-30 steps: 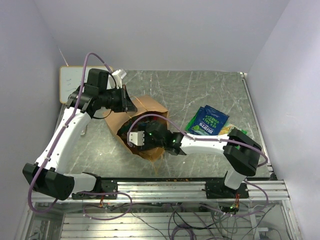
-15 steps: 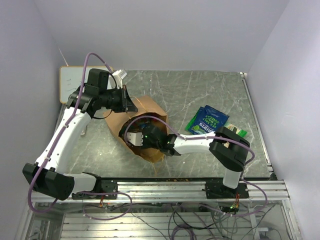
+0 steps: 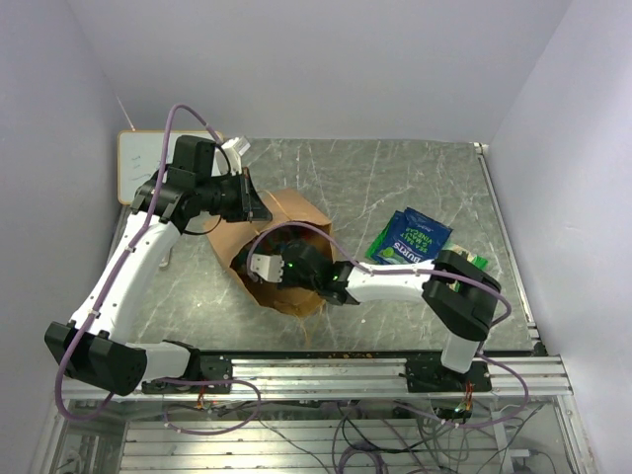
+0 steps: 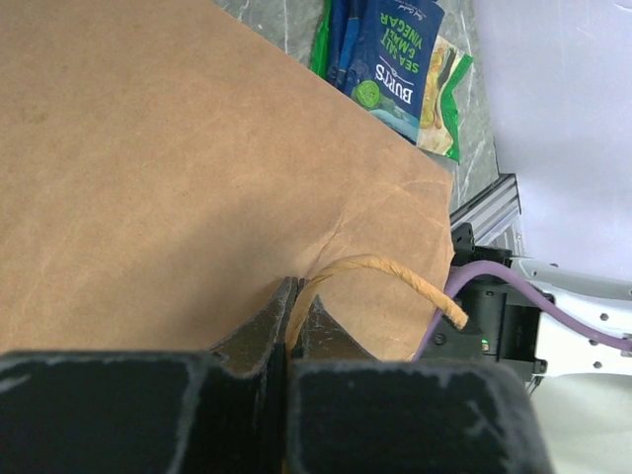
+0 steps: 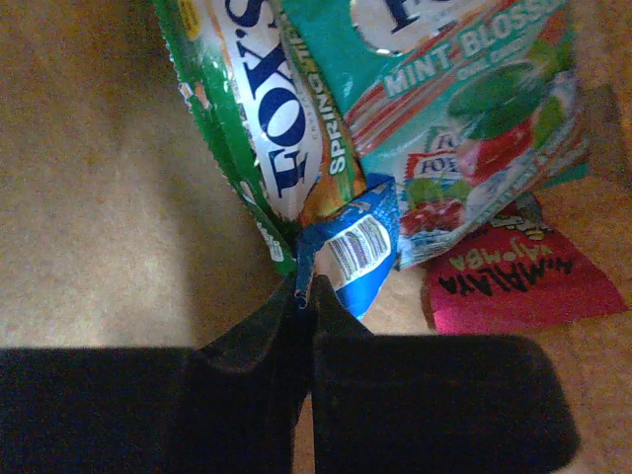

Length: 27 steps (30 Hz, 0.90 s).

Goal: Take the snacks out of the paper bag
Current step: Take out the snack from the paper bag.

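The brown paper bag (image 3: 296,212) lies on its side mid-table, its mouth facing the near edge. My left gripper (image 4: 292,296) is shut on the bag's twisted handle (image 4: 395,272) and holds the mouth up. My right gripper (image 5: 304,291) is deep inside the bag, shut on the edge of a small blue snack packet (image 5: 360,247). Beside it in the bag lie a green packet (image 5: 257,109), a teal mint packet (image 5: 464,99) and a red packet (image 5: 513,281). Out on the table, a blue packet (image 3: 415,237) rests on a green one (image 3: 472,261).
A small whiteboard (image 3: 143,163) lies at the back left corner. The metal rail (image 3: 326,370) runs along the near edge, and the right arm's elbow (image 3: 462,296) sits close to the packets on the table. Walls close in on three sides.
The right gripper has pushed further into the bag and closed from open onto the blue packet's edge. The left arm has not moved.
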{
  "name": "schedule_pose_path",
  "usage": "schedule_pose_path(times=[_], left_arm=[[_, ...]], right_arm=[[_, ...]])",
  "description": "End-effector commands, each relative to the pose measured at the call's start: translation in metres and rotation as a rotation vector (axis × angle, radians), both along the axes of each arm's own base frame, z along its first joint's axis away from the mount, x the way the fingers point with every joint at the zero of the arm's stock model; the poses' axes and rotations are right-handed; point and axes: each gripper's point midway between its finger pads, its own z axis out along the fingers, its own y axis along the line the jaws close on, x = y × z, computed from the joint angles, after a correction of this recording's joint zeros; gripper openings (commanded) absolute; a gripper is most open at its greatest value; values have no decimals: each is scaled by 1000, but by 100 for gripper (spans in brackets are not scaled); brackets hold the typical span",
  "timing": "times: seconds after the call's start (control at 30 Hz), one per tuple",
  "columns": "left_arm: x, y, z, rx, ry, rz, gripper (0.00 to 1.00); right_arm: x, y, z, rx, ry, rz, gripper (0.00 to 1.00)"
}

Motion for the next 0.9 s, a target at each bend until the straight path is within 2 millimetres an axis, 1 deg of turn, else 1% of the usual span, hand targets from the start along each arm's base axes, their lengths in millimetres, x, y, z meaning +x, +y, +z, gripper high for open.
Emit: schedule_pose_path(times=[0.0,0.03,0.17,0.2,0.27,0.33,0.5,0.63,0.7,0.77,0.8,0.87], left_arm=[[2,-3,8,-18,-29,-5,7],[3,-3,8,-17,-30,-4,7],[4,-4,6,-20,-22,0,7],[4,-4,5,-21,-20,2,7],[5,-4,5,-17,-17,3,7],[6,-4,4,-16,-14,7,7],[10,-5,5,-24,-14,27,7],[12,-5,4,-27,-10,42,7],[14,-4,3,-24,-9,51,7],[16,-4,2,-20,-5,57,7],[17,-4,2,-17,-2,62,7],[19,-5,3,-23,4,68,7]], right_arm=[[-5,0,34,95,20,-6,0],[-8,-1,39,105,27,-4,0],[-22,-3,68,164,56,36,0],[-28,-10,64,154,74,38,0],[-37,-18,71,166,96,50,0],[-48,-24,85,196,112,72,0],[-77,-35,112,258,181,145,0],[-97,-51,138,300,220,176,0],[-107,-62,153,321,230,186,0],[-112,-74,173,353,219,176,0],[-115,-82,189,383,202,167,0],[-114,-97,212,425,174,119,0]])
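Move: The right hand is deep in the bag with a small blue packet already pinched; the middle of the bag's mouth lies about 9 cm above it, 4 cm back and 3 cm to its right. Just below its fingertips, the green Fox's packet is some 5 cm to the left and 1 cm ahead, the mint packet 6 cm ahead and 2 cm left. From the left hand, still pinching the handle, the mouth is roughly 12 cm below, 5 cm back and 4 cm right. Keeping the small blue packet pinched, the right hand draws it out of the bag, first almost straight up off the other snacks, then up, back and to the right through the mouth, about 17 cm higher and 11 cm back in all. Its fingers stay shut while the wrist levels and swings some 20 to 25 degrees so that they point less steeply down and more to the left; the left hand keeps hold of the paper handle, holding the bag open and nearly still. ##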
